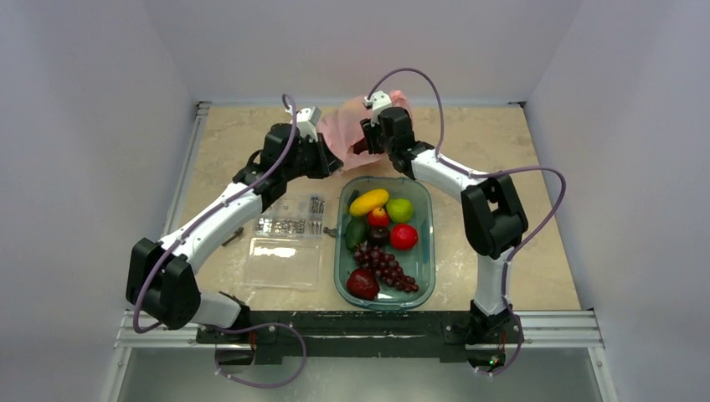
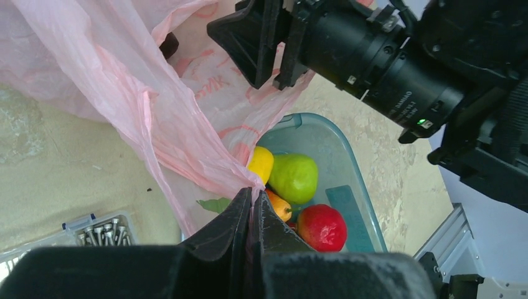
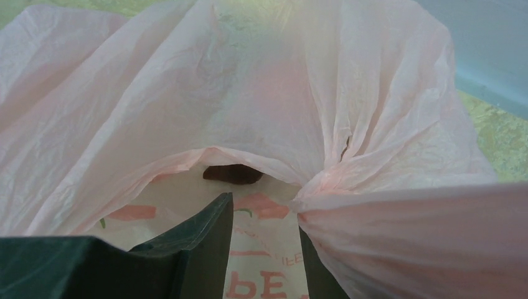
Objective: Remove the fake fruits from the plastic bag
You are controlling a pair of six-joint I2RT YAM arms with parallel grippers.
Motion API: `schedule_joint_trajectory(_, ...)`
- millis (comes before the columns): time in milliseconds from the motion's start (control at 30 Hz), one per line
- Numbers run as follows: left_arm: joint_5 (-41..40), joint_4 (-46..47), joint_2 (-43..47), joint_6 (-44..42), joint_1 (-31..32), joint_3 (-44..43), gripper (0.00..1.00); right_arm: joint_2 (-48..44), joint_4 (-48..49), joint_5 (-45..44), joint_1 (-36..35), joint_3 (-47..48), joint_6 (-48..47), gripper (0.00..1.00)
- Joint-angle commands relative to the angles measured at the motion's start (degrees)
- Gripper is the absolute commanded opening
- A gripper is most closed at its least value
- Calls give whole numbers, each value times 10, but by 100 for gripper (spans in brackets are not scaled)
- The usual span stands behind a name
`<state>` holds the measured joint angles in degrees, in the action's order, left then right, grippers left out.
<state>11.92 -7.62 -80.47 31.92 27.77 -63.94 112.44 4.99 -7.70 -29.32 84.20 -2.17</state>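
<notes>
The pink plastic bag (image 1: 339, 127) is held up at the back of the table, just behind the tray. My left gripper (image 2: 252, 200) is shut on a pinched fold of the bag's edge (image 2: 187, 143). My right gripper (image 3: 264, 212) reaches into the bag's mouth, its jaws apart with nothing between them. Bag film (image 3: 405, 237) drapes over its right finger. Deep inside the bag lies one dark rounded fruit (image 3: 233, 174); I cannot tell which kind. The rest of the bag's inside is hidden by folds.
A green tray (image 1: 425, 251) in front of the bag holds a yellow oval fruit (image 1: 368, 202), a green apple (image 1: 399, 209), red fruits (image 1: 403, 236), dark purple grapes (image 1: 387, 268) and others. Left of it stand a clear screw box (image 1: 293, 218) and its lid (image 1: 285, 261).
</notes>
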Motion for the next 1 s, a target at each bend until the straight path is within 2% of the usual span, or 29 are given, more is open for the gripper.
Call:
schedule_joint_trajectory(0,0,44,22,3,5,6,0,17,27,-2,-5,14,-1,42)
schedule_joint_trajectory(67,9,56,25,11,6,11,0,41,27,-15,-5,45,15,47)
schedule_joint_trajectory(267,-23,57,46,30,17,30,0,159,70,-66,-3,198,189,53)
schedule_joint_trajectory(400,-97,40,55,62,20,58,0,249,107,-28,1,361,290,57)
schedule_joint_trajectory(500,-133,38,46,65,26,72,0,276,146,3,6,418,360,57)
schedule_joint_trajectory(600,-133,26,27,81,26,67,0,254,199,36,14,382,423,56)
schedule_joint_trajectory(733,-129,24,29,75,26,63,0,189,198,75,27,293,440,58)
schedule_joint_trajectory(800,-127,21,32,66,26,57,0,154,173,98,30,250,417,63)
schedule_joint_trajectory(967,-111,-7,21,34,26,25,0,80,63,119,28,175,292,78)
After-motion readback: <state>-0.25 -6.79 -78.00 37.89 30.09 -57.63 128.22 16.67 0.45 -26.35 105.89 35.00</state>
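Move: The bag, with a brown fruit just showing in its mouth, lies about 7 cm ahead of the right hand, 3 cm left and 10 cm below. From that hand, the tray's middle is some 27 cm back and 2 cm right, the yellow fruit in it about 18 cm back and 2 cm left. The left hand, already pinching the near rim, has the bag roughly 20 cm ahead, 6 cm right and 18 cm below, and the bolt box about 12 cm back, 10 cm left. Forward and left, dipping slightly at first, the right hand sweeps about 12 cm over the bag with the film across its fingers, rolling its left side up some 45 degrees; then it lifts and draws partly back, spreading its fingers wider under the rim. The left hand keeps its pinch on the near rim, easing down and a little left while turning slightly counter-clockwise. ##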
